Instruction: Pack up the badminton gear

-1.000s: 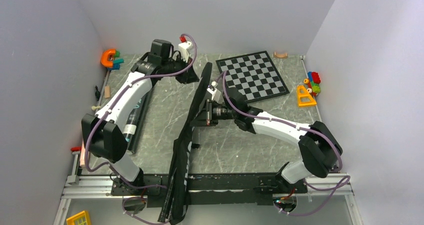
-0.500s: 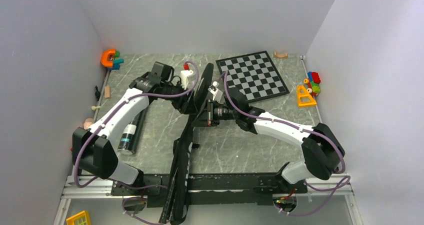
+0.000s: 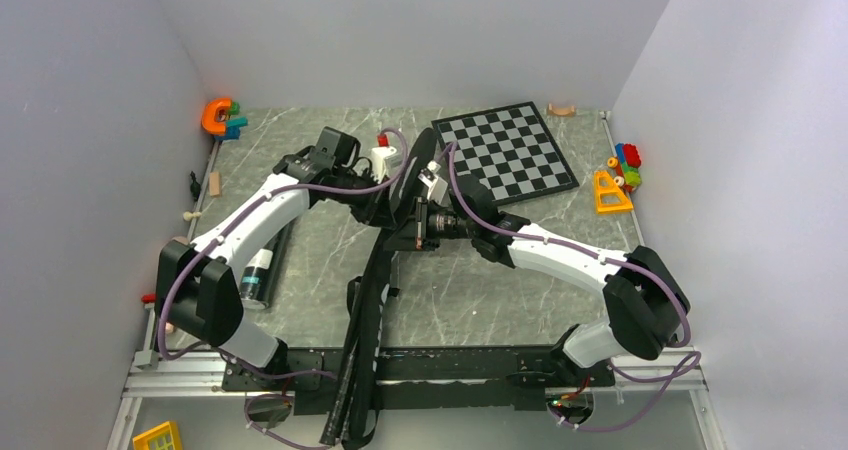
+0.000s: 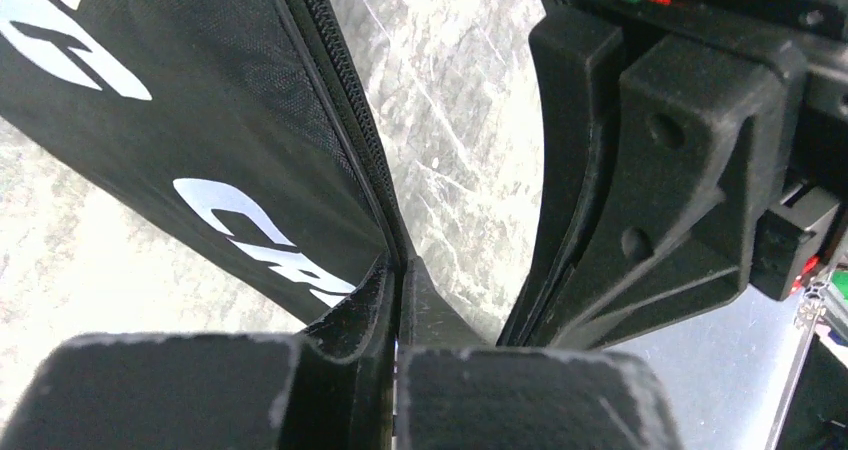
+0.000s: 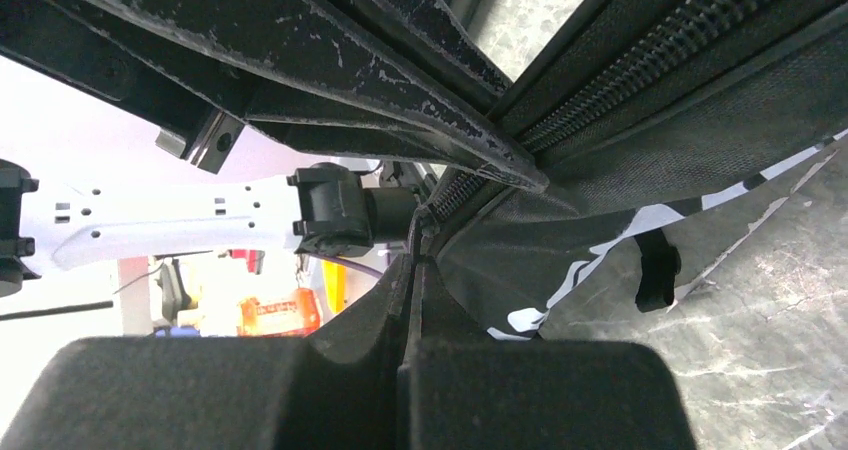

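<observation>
The black racket bag stands on edge, running from the near table edge up between both arms. In the left wrist view its white-lettered side and zipper seam run straight into my left gripper, which is shut on that seam. My right gripper is shut on the bag's zipper edge just beside it. From above, the left gripper and the right gripper meet at the bag's upper half. A long dark tube lies on the table under the left arm.
A black-and-white chessboard lies at the back right. Colourful toys sit by the right wall and an orange toy in the back left corner. Small wooden pieces line the left edge.
My left arm swung from the back of the table to the bag's middle, opened on the way, and closed on the zipper seam beside the right gripper. The right arm stayed still.
</observation>
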Controlling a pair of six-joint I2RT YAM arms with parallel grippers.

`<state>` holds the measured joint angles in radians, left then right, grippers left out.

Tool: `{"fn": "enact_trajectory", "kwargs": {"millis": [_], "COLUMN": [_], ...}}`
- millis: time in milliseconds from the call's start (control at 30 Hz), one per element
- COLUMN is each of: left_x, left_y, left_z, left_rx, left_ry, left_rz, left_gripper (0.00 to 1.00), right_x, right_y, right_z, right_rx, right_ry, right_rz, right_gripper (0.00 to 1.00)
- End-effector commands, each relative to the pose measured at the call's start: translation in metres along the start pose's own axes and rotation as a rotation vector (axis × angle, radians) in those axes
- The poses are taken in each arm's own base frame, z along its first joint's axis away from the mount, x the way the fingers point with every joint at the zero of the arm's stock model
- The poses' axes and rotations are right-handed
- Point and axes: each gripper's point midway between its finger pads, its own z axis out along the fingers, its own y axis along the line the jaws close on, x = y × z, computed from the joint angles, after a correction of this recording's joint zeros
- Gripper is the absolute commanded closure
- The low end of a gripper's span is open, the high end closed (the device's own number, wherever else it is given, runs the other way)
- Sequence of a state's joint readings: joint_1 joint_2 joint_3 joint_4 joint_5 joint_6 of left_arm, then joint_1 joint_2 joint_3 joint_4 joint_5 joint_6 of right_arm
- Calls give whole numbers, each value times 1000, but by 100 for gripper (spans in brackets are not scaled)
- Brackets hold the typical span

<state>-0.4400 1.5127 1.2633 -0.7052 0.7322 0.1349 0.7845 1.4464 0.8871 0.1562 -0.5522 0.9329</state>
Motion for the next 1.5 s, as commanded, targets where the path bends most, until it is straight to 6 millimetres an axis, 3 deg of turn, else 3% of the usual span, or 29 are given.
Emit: {"fn": "enact_trajectory", "kwargs": {"millis": [0,333,533,667,900,1167,1233,1333,1400,1467], "left_x": [-46,-123,-153,-162,-161,-141,-132,-122,-116,-115], "left_y": [6,36,71,93,134,156,153,144,134,119], "left_z": [-8,-30,-46,-61,-85,-82,-75,-67,-69,-75], "left_rx": [-49,-226,-366,-453,-569,-579,-543,-483,-452,-418], "left_ry": [-104,-297,-371,-403,-424,-366,-324,-260,-229,-224], "left_rz": [75,51,-18,-48,-119,-104,-85,-20,33,112], "left_gripper": [100,100,100,100,100,100,89,61,52,50], "right_x": [-10,11,30,41,55,64,64,64,66,68], "right_y": [29,33,29,22,8,-12,-16,-22,-29,-38], "right_z": [-3,-4,-10,-17,-31,-48,-51,-54,-54,-53], "right_rx": [-79,-65,-16,5,62,175,201,230,255,280], "right_ry": [-18,80,134,151,170,180,176,169,174,172], "right_rz": [-52,-69,-73,-63,-52,-79,-88,-100,-100,-99], "right_gripper": [100,100,100,100,100,100,100,100,100,100]}}
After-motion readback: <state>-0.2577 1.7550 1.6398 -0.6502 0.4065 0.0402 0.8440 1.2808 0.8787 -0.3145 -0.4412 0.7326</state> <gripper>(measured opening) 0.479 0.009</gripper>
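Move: Both hands already pinch the racket bag's zip edge; the zip pull, in the right fingers, sits about 5 cm back and 3 cm right of the left hand. The left hand's goal is the clear table some 18 cm ahead, 5 cm left and 17 cm below, with the tube 8 cm ahead and 27 cm left and the chessboard 33 cm ahead and 32 cm right. From the right hand, the bag's open back end lies about 42 cm back and 10 cm left, lower. Keeping its pinch on the closed zip edge, the left hand draws the bag forward about 16 cm, rising slightly, then also swings left while turning some 30 degrees counter-clockwise; there it opens and lets go. The right hand keeps hold of the zip pull, nearly still at first, then draws it back and right about 5 cm each, sinking a little, fingers tipping further down. ##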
